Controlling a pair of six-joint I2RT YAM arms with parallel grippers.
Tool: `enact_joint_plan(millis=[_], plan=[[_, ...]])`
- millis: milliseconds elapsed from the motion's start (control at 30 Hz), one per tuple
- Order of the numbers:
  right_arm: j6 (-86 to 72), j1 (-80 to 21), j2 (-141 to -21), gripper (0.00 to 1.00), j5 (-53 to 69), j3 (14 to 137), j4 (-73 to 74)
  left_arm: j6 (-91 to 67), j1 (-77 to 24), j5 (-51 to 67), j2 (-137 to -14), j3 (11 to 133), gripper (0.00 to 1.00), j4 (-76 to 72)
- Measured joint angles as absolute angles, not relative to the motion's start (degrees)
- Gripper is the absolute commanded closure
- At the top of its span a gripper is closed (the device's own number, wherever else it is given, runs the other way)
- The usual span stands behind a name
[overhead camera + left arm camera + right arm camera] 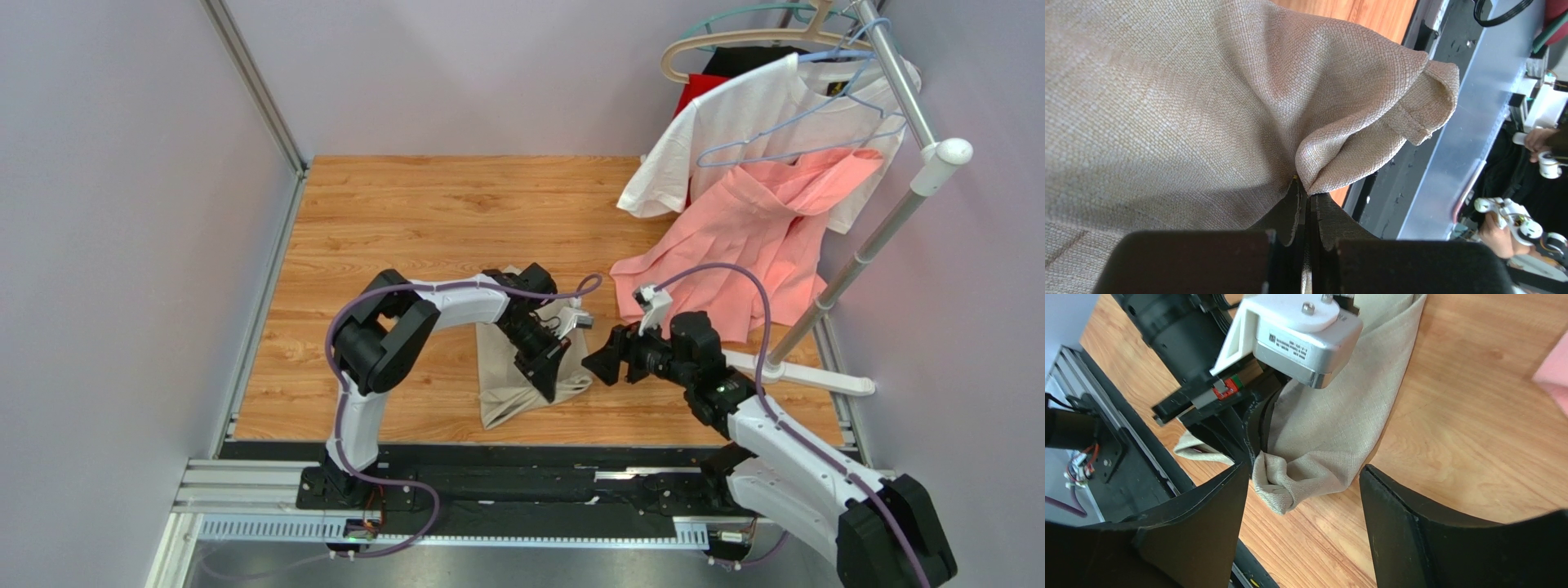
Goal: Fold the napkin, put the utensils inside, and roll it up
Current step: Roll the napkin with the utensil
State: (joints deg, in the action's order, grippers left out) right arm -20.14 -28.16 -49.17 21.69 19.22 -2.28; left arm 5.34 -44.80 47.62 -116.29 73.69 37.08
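The beige napkin (521, 382) lies mostly spread near the table's front edge, its front part gathered and folded. My left gripper (552, 364) is shut on a pinched fold of it, and the cloth (1198, 104) fills the left wrist view above the closed jaws (1306, 191). Just to the right, my right gripper (601, 363) faces the cloth and stands open. In the right wrist view a crumpled corner of the napkin (1290, 487) lies on the wood just ahead of the gap between those spread jaws (1303, 473), untouched. The utensils are out of view.
A salmon-pink garment (748, 239) and a white T-shirt (748, 116) hang from a rack (877, 239) at the back right, the pink one draping onto the wooden table (429, 208). A metal rail (491, 496) runs along the near edge.
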Motion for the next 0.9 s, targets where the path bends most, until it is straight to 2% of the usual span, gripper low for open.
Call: enact_joint_plan(millis=[333, 900], plan=[[-12.91, -42.98, -57.56, 0.3, 15.59, 19.44, -2.74, 6.9, -43.46, 50.78, -118.24, 74.78, 1.0, 40.95], [-3.49, -50.7, -62.08, 0.31, 5.58, 20.21, -6.7, 8.32, -42.33, 52.25, -118.78, 74.85, 1.0, 43.09]])
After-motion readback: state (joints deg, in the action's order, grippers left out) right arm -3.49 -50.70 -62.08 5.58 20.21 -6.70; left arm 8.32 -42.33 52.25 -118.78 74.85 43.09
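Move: The loose right end of the napkin roll, bunched beside the left fingers that already pinch the roll, lies about 2 cm back, 6 cm left and 7 cm below the open right hand. From that hand, the napkin's flat part is some 6 cm ahead and 13 cm left, and the roll's other end about 8 cm back and 19 cm left, both some 9 cm lower. The bunched end is about 1 cm ahead and 4 cm right of the left hand, nearly level with it. The right hand sinks about 5 cm while swinging left and back towards the bunched end, quickly at first, then easing lower with little further travel, turning some 30 degrees in all, partly counter-clockwise, with its fingers kept open to straddle the cloth. The left hand keeps its shut pinch on the roll and shifts only slightly left, tilting a few degrees. ##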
